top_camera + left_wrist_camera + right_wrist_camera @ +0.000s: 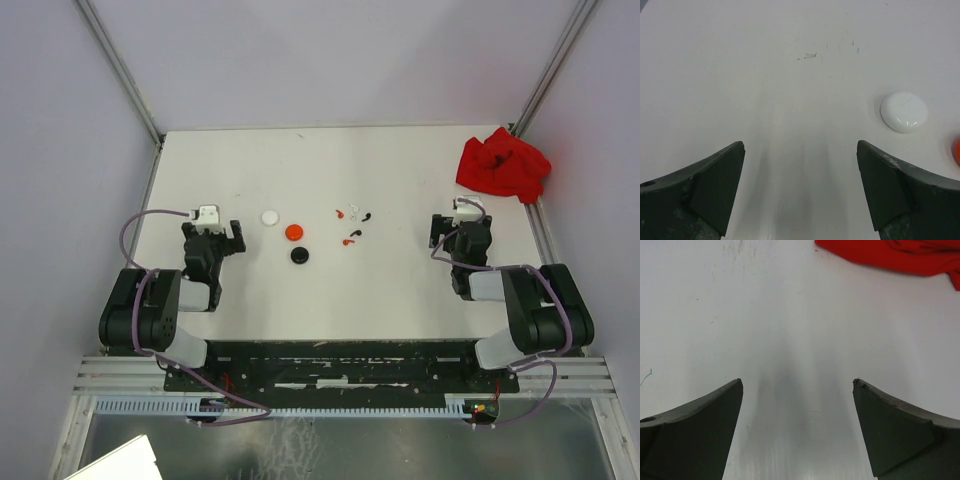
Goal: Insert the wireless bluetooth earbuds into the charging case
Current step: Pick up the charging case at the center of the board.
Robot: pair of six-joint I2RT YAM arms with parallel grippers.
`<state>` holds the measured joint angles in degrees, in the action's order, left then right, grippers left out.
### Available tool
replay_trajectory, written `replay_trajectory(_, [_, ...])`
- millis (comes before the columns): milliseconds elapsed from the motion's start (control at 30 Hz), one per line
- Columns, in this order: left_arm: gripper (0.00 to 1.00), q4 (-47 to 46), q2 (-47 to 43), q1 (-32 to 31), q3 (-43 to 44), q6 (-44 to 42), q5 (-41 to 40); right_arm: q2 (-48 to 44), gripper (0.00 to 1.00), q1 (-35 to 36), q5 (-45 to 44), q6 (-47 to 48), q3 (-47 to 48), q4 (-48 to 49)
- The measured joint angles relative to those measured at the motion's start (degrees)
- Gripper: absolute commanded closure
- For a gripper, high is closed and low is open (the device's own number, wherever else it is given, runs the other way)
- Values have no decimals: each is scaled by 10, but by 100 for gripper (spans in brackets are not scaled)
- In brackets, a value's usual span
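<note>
Several tiny earbuds (353, 225), white, black and red, lie scattered at the table's middle. Left of them lie three round cases with their lids down: white (270, 216), red (294, 231) and black (300, 255). In the left wrist view the white case (903, 112) lies ahead to the right, and the red case (956, 152) shows only at the frame's edge. My left gripper (212, 232) (801, 150) hovers open and empty left of the cases. Right of the earbuds, my right gripper (460, 228) (797, 385) stands open over bare table.
A crumpled red cloth (503, 165) (900, 255) lies at the back right corner, ahead of the right gripper. Grey walls with metal rails (120, 70) enclose the white table (330, 290).
</note>
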<state>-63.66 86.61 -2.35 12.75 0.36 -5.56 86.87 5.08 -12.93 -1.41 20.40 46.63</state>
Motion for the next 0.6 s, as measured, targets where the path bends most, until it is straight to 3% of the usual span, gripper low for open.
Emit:
replay_trajectory(167, [1,118,-49,0,58,-3,32,-68,1,0,-24,-12,21,-94])
replay_trajectory(400, [1,158,-155,-4,68,15,43,-131,1,0,-21,-78,176,-296])
replay_trajectory(600, [1,248,-189,-4,115,78,61,-144,1,0,45,-120,300,-445])
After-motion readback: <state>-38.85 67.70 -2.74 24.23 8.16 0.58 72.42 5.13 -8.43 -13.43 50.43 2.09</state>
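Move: The orange charging case, the middle one of the three, lies about 19 cm to the right of the left hand, 1 cm ahead and some 6 cm below. The white case stands around 13 cm right and 5 cm ahead of that hand; the black case about 20 cm right and 5 cm back. From the right hand, the orange case lies roughly 40 cm to the left, about level with it, and some 5 cm below. Raise both empty grippers off their low resting places together, fingers kept wide open. Lift the left one about 10 cm, easing it nearly 3 cm left, away from the cases, with its fingers tipping up slightly and its left side rolling down. Take the right one up faster, some 15 cm, then slightly forward and finally a little left, rolling its left side up. ##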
